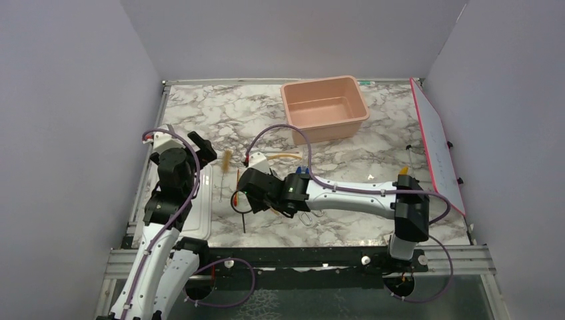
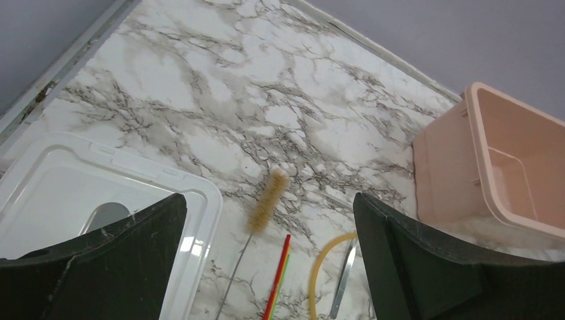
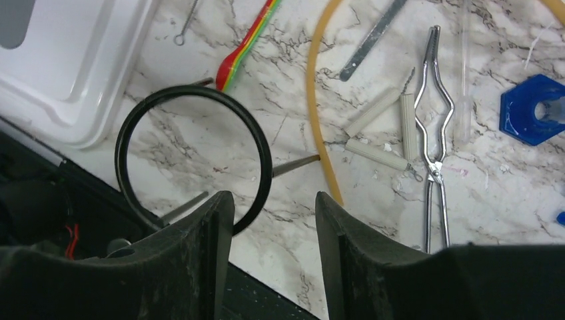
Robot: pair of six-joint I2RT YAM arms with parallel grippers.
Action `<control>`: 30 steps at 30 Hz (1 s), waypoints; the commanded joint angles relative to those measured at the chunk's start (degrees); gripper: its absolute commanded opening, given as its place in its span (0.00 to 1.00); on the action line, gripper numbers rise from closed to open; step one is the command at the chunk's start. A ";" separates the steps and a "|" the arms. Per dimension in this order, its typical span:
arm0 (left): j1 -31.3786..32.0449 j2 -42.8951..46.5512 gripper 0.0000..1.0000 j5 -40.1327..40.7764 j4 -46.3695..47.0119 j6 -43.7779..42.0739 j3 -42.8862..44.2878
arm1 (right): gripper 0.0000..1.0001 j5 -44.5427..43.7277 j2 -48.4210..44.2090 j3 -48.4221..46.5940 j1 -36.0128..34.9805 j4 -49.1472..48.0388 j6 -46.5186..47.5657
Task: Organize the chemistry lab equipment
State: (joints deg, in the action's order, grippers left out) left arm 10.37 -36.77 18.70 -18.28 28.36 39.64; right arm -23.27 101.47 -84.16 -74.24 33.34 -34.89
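The black wire ring stand [image 3: 193, 157] lies on the marble near the table's front edge. My right gripper [image 3: 274, 197] hangs open just above it; the ring's rim passes beside the left fingertip [image 3: 220, 203], between the jaws. Beyond it lie the tan rubber tube [image 3: 318, 100], silver tongs [image 3: 433, 127], spatula [image 3: 370, 41], red-orange rod [image 3: 246, 47], several white sticks [image 3: 376, 113] and a blue piece [image 3: 533, 110]. My left gripper [image 2: 268, 197] is wide open and empty, high over a bristle brush [image 2: 266, 200].
A flat white lid [image 2: 80, 187] lies at the left by the table edge. The pink tub [image 1: 324, 107] stands at the back. A red-edged whiteboard [image 1: 436, 143] leans along the right side. The right arm [image 1: 346, 193] stretches leftward across the front.
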 commanded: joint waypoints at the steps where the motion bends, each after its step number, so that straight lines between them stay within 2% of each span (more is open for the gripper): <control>1: 0.14 1.45 0.99 6.14 -2.91 3.10 0.55 | 0.50 -5.98 3.30 -3.88 -0.55 4.45 -0.84; 11: 0.10 3.40 0.99 6.39 -3.03 3.37 0.26 | 0.44 -8.68 10.58 -10.13 -0.73 6.70 1.70; 14: 0.09 3.82 0.99 6.97 -3.37 3.45 0.21 | 0.37 -8.81 11.90 -11.47 -0.74 8.17 1.87; 22: 0.18 4.48 0.99 7.82 -3.69 3.81 0.20 | 0.03 -9.66 11.07 -13.33 -0.82 9.49 2.54; 30: 0.09 6.04 0.99 10.19 -3.94 3.81 0.31 | 0.01 -10.10 1.78 -11.20 -0.37 2.61 8.69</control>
State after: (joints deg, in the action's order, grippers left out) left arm 10.37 -32.47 25.67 -22.52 31.79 39.64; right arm -30.89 111.07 -95.18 -74.67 41.17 -29.80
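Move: The black tripod's ring is right beside the open right fingers: its middle is some 4 cm left, 1 cm ahead and 4 cm below. On the table some 10 cm below that hand, the coloured spoons lie about 8 cm ahead and 6 cm left, the tongs about 5 cm ahead and 9 cm right, and the white tray some 3 cm ahead and 20 cm left. From the left hand the ring is about 12 cm back, 8 cm right and 13 cm below. The right fingers close from half open and pinch the tripod at the right side of its ring, by a leg. To get there the hand sinks about 3 cm while easing some 2 cm forward, its left side rolling down about 10 degrees; once shut on the tripod, it rises 2 cm. The empty left hand drifts about 3 cm back and to its left, still open. ##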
